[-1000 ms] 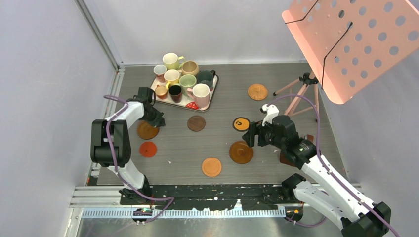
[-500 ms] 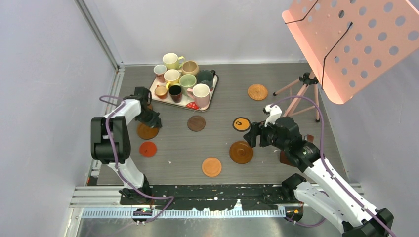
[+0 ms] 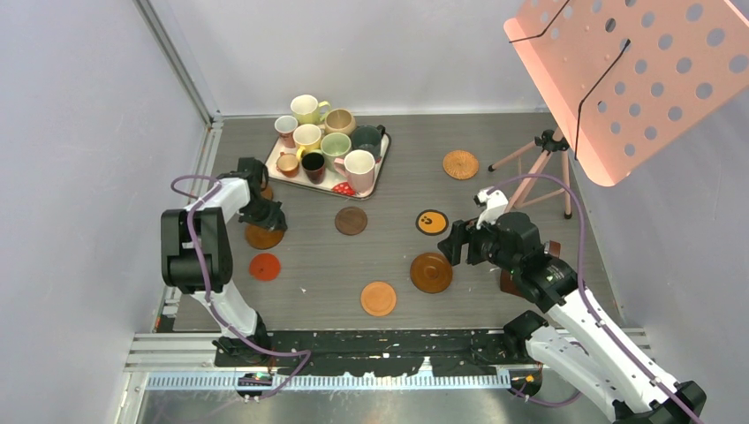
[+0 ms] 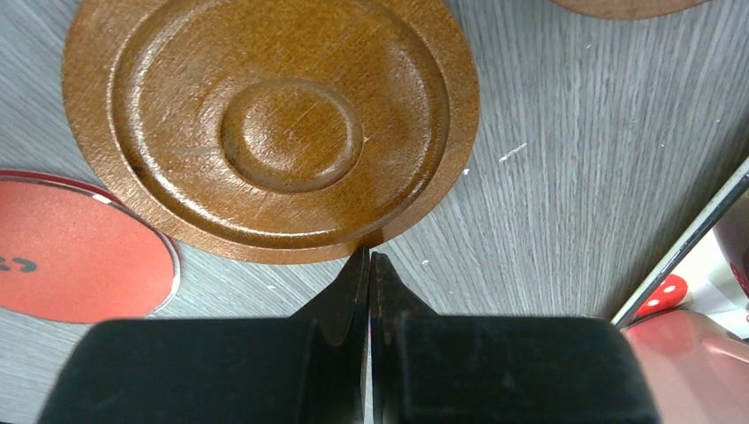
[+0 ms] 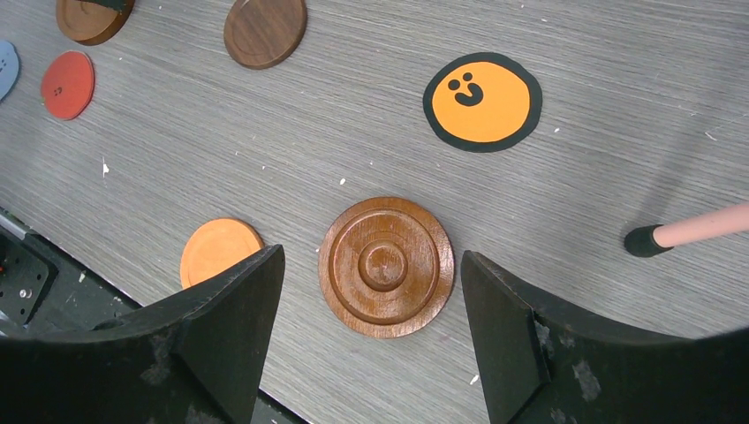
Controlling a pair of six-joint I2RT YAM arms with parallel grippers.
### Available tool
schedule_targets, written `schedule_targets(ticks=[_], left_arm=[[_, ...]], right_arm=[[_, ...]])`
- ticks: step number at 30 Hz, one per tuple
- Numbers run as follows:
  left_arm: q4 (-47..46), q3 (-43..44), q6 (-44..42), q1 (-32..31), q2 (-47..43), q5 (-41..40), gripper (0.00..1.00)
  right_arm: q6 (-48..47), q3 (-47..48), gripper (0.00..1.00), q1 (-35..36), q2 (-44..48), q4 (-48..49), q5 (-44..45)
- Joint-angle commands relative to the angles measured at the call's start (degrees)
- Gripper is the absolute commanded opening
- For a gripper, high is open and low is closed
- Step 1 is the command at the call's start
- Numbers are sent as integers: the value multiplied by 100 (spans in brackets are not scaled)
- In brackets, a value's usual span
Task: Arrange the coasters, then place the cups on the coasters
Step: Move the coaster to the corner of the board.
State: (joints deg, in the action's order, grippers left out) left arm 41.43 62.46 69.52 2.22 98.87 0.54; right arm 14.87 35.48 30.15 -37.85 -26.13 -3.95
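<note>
Several cups [image 3: 327, 146] stand packed on the white strawberry tray [image 3: 343, 188] at the back left. Coasters lie scattered on the table. My left gripper [image 3: 268, 220] is shut on nothing, its tips [image 4: 369, 258] touching the rim of a brown wooden coaster [image 4: 274, 124] beside a red coaster [image 4: 79, 247]. My right gripper [image 5: 371, 256] hangs open above a second brown wooden coaster [image 5: 386, 267], apart from it. Near it lie an orange coaster [image 5: 216, 250], a black coaster with an orange face [image 5: 481, 102] and a dark brown one [image 5: 265, 31]. A wicker coaster [image 3: 460, 164] sits further back.
A pink tripod [image 3: 539, 163] with a perforated pink board [image 3: 636, 75] stands at the back right, one foot [image 5: 649, 240] close to my right gripper. The tray's edge [image 4: 684, 256] and a pink cup [image 4: 698, 371] are just right of my left gripper. Walls close in on both sides.
My left gripper has shifted slightly left along the wooden coaster's edge, staying shut. My right arm has barely moved, its jaws still open.
</note>
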Motion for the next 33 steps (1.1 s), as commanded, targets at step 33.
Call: schedule_targets(ticks=[33], left_arm=[[-2429, -1780, -1636, 500, -2060, -852, 0]], right_arm=[[16, 283, 80, 18, 593, -236, 127]])
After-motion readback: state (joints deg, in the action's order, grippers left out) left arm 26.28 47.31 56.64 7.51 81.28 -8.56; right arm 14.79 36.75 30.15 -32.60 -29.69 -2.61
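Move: The brown coaster being shifted has its middle about 5 cm left and 1 cm back of the left hand, whose shut tips are at its right rim. A second brown coaster lies some 10 cm ahead and 7 cm left of the hand; the red coaster is 10 cm back and 5 cm left. All are about 1 cm below it. From the right hand, the brown coaster is about 53 cm left, 8 cm ahead and 15 cm below. The brown coaster's right rim is still met by the left hand's closed fingertips, which stay there briefly, then come free and swing left over the coaster, about 7 cm across while rising some 5 cm. The hand then sinks 3 cm and eases slightly back above the coaster's middle, its tips tilting about 15 degrees left and as much forward, fingers staying shut. ##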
